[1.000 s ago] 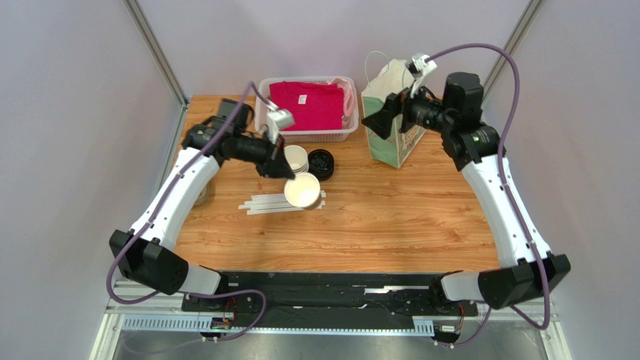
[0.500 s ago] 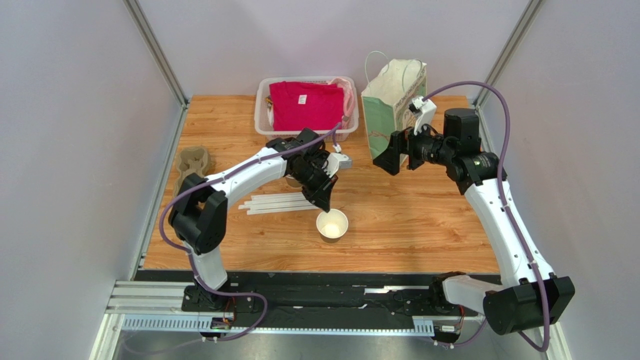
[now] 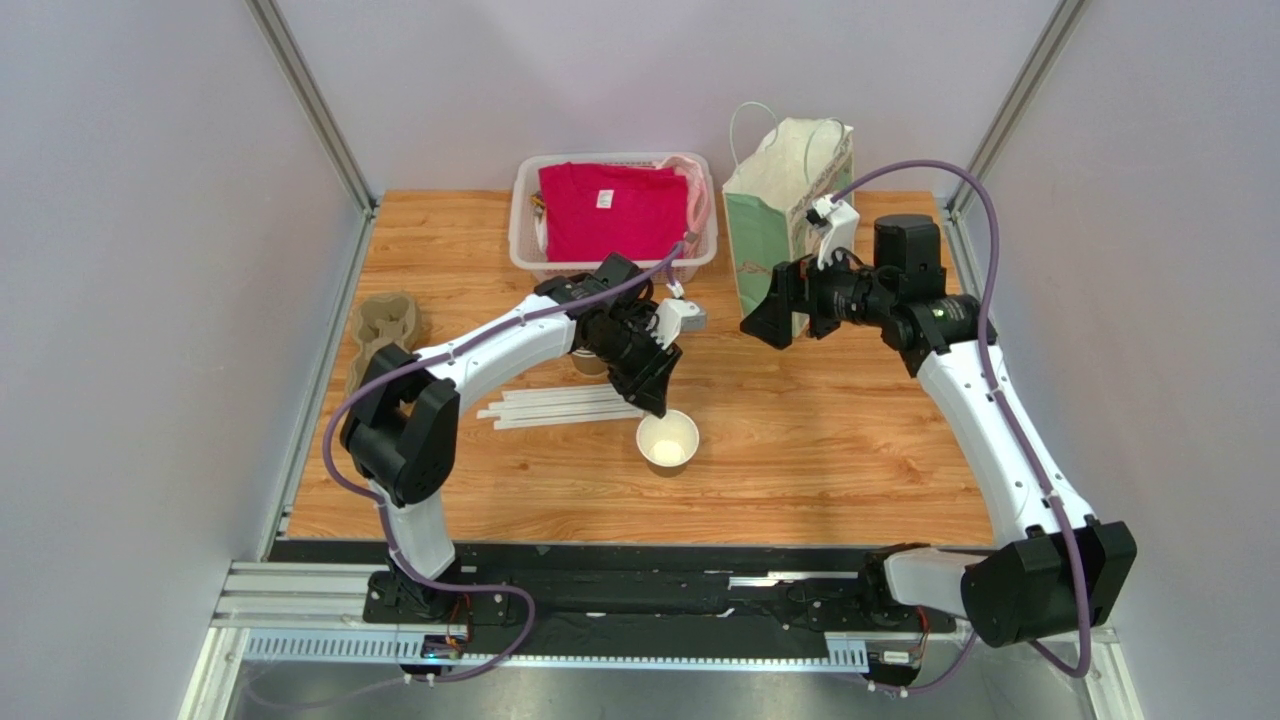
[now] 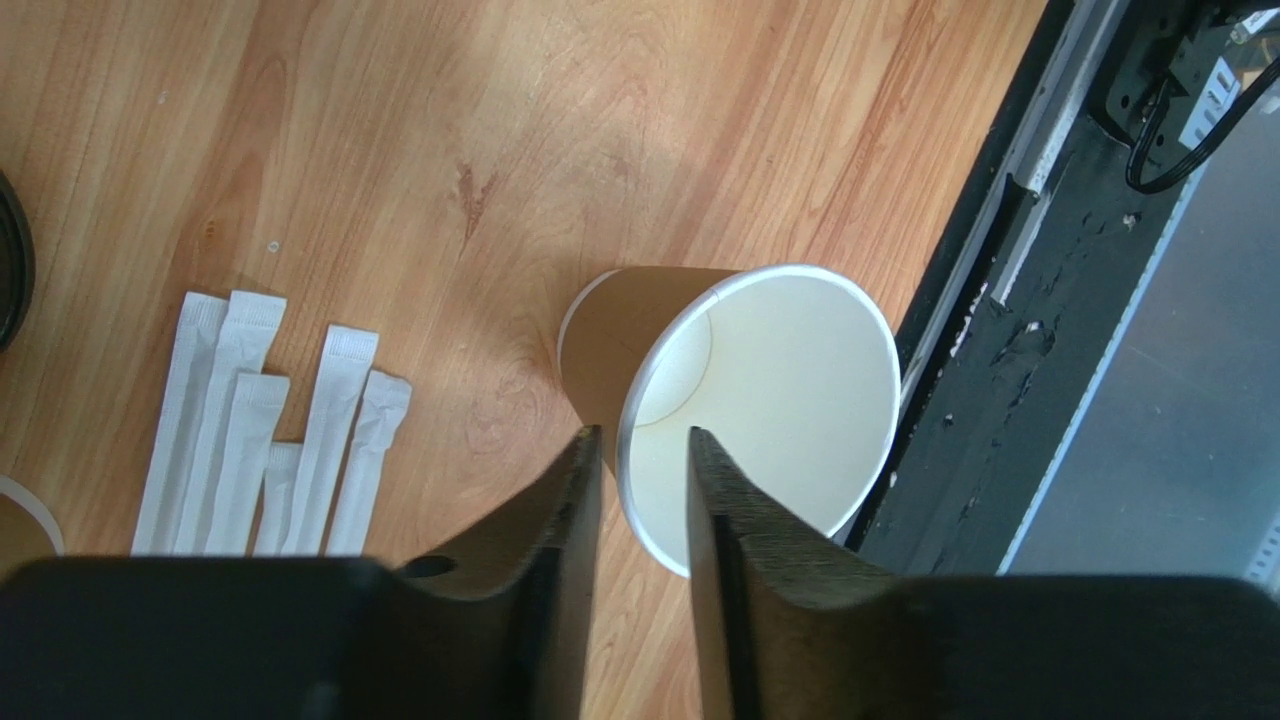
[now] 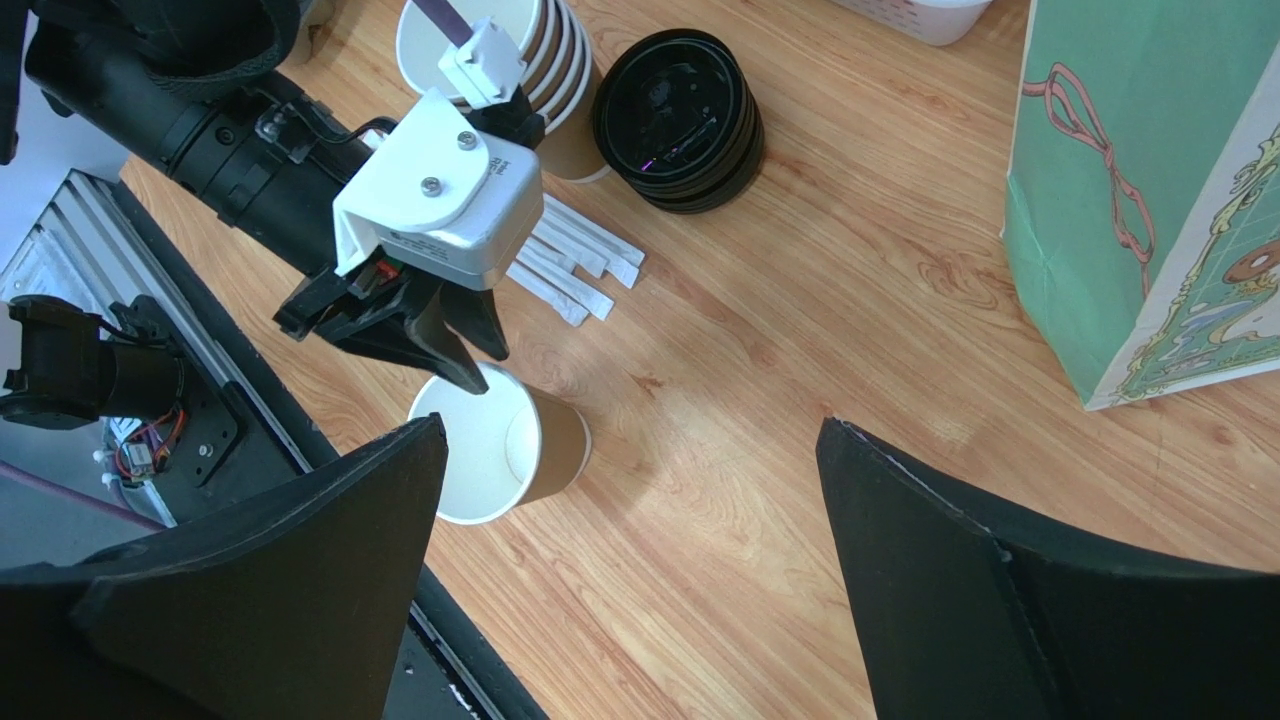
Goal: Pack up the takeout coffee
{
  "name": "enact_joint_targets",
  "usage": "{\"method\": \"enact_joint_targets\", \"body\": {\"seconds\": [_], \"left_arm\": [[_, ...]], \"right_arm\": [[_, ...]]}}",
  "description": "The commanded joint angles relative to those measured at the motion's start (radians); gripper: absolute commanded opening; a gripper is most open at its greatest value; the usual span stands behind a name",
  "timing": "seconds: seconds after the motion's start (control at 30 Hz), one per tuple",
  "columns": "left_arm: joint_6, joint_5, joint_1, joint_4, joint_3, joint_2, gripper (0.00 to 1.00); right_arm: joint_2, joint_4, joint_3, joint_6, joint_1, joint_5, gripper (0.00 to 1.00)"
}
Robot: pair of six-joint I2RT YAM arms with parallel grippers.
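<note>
The takeout coffee cup (image 3: pixel 666 443) stands upright near the table's front edge, tan outside, cream inside, its top uncovered (image 4: pixel 766 405) (image 5: pixel 481 446). My left gripper (image 3: pixel 655 402) hangs just above its far rim. In the left wrist view the left gripper (image 4: pixel 642 438) has its fingers a little apart, one on each side of the rim wall, with a gap around the paper. My right gripper (image 3: pixel 766 308) hovers over the table to the right of the cup and in front of the bag, and its wrist view shows the right gripper (image 5: pixel 631 428) wide open with nothing in it.
A green and white paper bag (image 3: pixel 789 195) stands at the back right, beside a white basket (image 3: pixel 526 225) holding pink cloth. A stack of paper cups (image 5: pixel 496 45), a pile of black lids (image 5: pixel 676 120) and wrapped straws (image 3: pixel 549 405) lie behind the cup. A tan tray (image 3: pixel 388 318) lies far left.
My left arm carried the cup from beside the stack to the table's front and set it down; its fingers have since parted. The right arm came down and toward the front.
</note>
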Motion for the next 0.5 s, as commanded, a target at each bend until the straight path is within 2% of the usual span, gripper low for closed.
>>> {"method": "enact_joint_targets", "body": {"seconds": [0.0,0.07,0.23,0.37,0.43,0.47], "left_arm": [[0.006,0.006,-0.003,0.010,0.006,-0.047,0.42],[0.009,0.015,-0.001,-0.016,0.017,-0.061,0.49],[-0.018,0.137,0.054,-0.065,0.089,-0.170,0.55],[-0.034,0.222,0.170,-0.119,0.167,-0.270,0.57],[-0.098,0.257,0.282,-0.101,0.190,-0.325,0.57],[-0.116,0.274,0.313,-0.095,0.195,-0.340,0.57]], "right_arm": [[0.014,0.022,0.042,0.000,-0.001,-0.013,1.00],[0.035,0.018,0.059,-0.003,0.002,-0.013,1.00],[0.075,0.015,0.102,-0.037,0.063,0.045,0.93],[0.159,-0.008,0.183,-0.041,0.151,0.168,0.76],[0.191,-0.010,0.233,-0.037,0.207,0.258,0.70],[0.233,-0.008,0.245,-0.032,0.224,0.291,0.63]]}}
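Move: The single cup I have just set down stands at my left fingertips, its middle about 3 cm back, 2 cm right and 5 cm below, with my fingers either side of the rim. From that hand the cup stack is roughly 13 cm ahead and 10 cm left, the black lids 15 cm ahead and 2 cm left. From my right hand the lids lie about 9 cm ahead, 14 cm left and 23 cm below; the paper bag is some 17 cm ahead, 12 cm right. I spread my left fingers wider around the rim of the single cup, then lift that hand faster and faster, about 12 cm up and clear of the cup, drifting left and a little forward while the fingers tip some 15 degrees flatter. Meanwhile my right hand slides left and slightly forward, about 5 cm, towards the lids and cup stack, staying high and partly narrowing its wide-open fingers. ##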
